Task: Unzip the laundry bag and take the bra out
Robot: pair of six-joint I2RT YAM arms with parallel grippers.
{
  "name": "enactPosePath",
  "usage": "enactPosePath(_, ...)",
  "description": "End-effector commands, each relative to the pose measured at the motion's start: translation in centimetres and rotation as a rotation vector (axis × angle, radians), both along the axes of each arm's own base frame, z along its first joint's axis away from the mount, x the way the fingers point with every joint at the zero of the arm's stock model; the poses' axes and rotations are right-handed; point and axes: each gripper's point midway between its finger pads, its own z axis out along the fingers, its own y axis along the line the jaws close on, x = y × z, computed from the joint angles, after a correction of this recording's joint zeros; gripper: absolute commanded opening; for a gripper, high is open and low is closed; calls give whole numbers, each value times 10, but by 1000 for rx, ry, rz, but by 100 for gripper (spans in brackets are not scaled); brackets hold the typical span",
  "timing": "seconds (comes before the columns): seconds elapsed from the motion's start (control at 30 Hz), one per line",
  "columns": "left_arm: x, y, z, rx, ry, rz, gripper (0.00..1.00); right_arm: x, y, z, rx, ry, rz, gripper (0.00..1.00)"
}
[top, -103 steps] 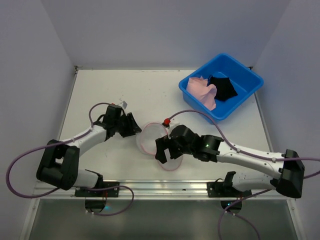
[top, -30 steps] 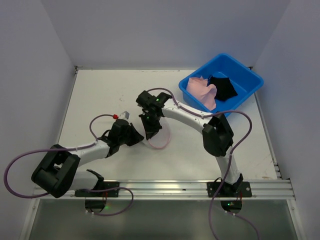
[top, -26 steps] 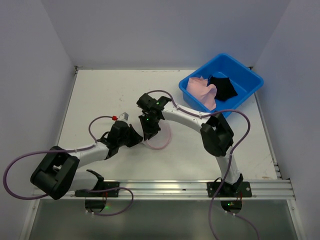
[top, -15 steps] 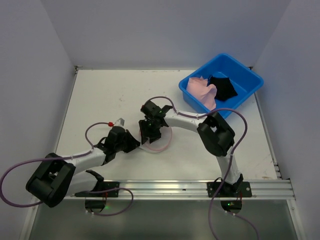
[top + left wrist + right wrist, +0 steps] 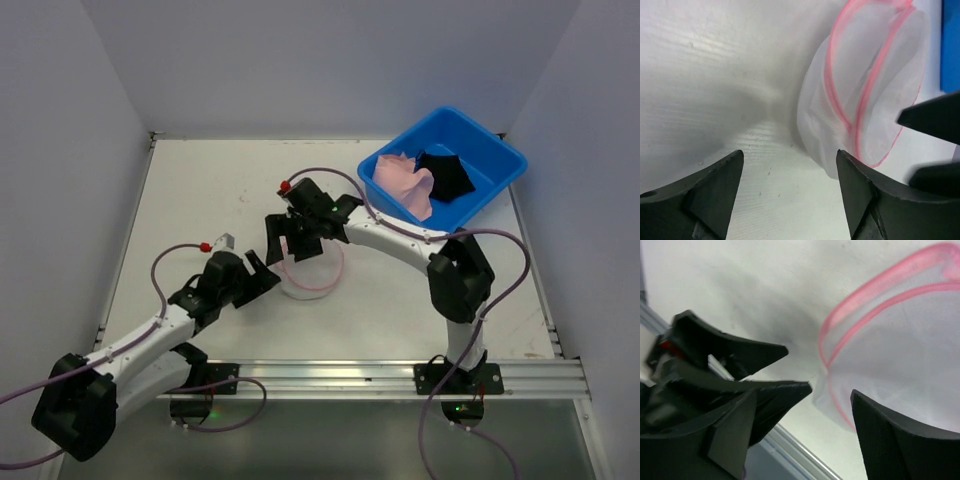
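Observation:
The laundry bag [image 5: 316,272], a white mesh pouch with pink trim, lies flattened on the table between both grippers. It also shows on the right side of the left wrist view [image 5: 865,95] and the right wrist view [image 5: 900,330]. My left gripper [image 5: 263,272] [image 5: 790,155] stands open just left of the bag, with nothing between its fingers. My right gripper [image 5: 290,243] [image 5: 804,395] is open above the bag's far-left edge and holds nothing. No bra shows through the mesh.
A blue bin [image 5: 497,158] at the back right holds a pink garment [image 5: 402,180] and a black garment [image 5: 445,177]; I cannot tell if either is the bra. The left gripper's fingers [image 5: 750,352] sit close to the right gripper.
Both grippers went from shut to open and let go of the bag, which now rests on the table. The left arm has drawn back toward the near left.

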Motion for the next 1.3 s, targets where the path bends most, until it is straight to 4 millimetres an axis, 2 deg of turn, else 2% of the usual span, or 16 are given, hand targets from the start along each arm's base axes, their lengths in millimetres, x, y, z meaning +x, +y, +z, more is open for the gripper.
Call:
enactPosePath(0.0,15,13,28,58,-50,34,82,14,-5,87,99,-166,-12,84)
enactPosePath(0.17,33,26,59,66,-99,50,97,37,-28,113,96,-252,-60,96)
enactPosePath(0.27,51,42,80,112,-133,63,100,62,-68,124,81,-293,-162,98)
enactPosePath(0.3,54,47,84,145,-140,47,100,79,-93,128,69,-311,-229,98)
enactPosePath(0.4,71,63,114,194,-198,54,100,98,-164,150,47,-392,-389,99)
enactPosePath(0.5,78,83,145,240,-243,77,100,94,-246,183,42,-504,-577,99)
enactPosePath(0.53,75,88,150,255,-235,80,100,89,-268,192,34,-543,-627,99)
enactPosePath(0.57,77,95,175,259,-284,101,100,82,-290,192,2,-573,-682,99)
enactPosePath(0.6,75,99,186,280,-307,98,100,66,-321,221,17,-668,-762,99)
enactPosePath(0.67,67,112,210,326,-349,132,100,45,-357,235,-70,-769,-847,99)
enactPosePath(0.7,66,116,235,352,-404,138,100,23,-372,257,-66,-854,-885,99)
enactPosePath(0.8,49,132,269,422,-472,174,100,-11,-403,275,-135,-969,-965,99)
enactPosePath(0.83,43,138,288,443,-509,199,100,-33,-411,288,-117,-1030,-989,99)
enactPosePath(0.97,7,159,339,514,-640,274,100,-79,-422,309,-74,-1165,-978,99)
enactPosePath(1.07,-19,176,364,561,-710,348,100,-107,-425,314,-50,-1237,-952,99)
enactPosePath(1.27,-47,191,374,565,-745,436,100,-135,-425,317,10,-1324,-926,99)
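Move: The emptied laundry bag lies flat on the table. Its middle is about 10 cm to the right of the left hand, 4 cm farther out and some 3 cm lower. From the right hand it is roughly 5 cm to the right, 1 cm nearer and 9 cm below. Also from the right hand, the blue bin sits about 24 cm ahead and 41 cm right, with the pink garment inside some 20 cm ahead and 31 cm right. No touch can be seen as both empty hands leave the laundry bag, their fingers spreading to fully open. The right hand rises, swings forward past the bag, then sweeps right and draws back, ending some 43 cm right and 33 cm higher, its fingers tipped up about 75 degrees. The left climbs about 39 cm, drifting left, first forward, then back, its wrist tilting up too. ##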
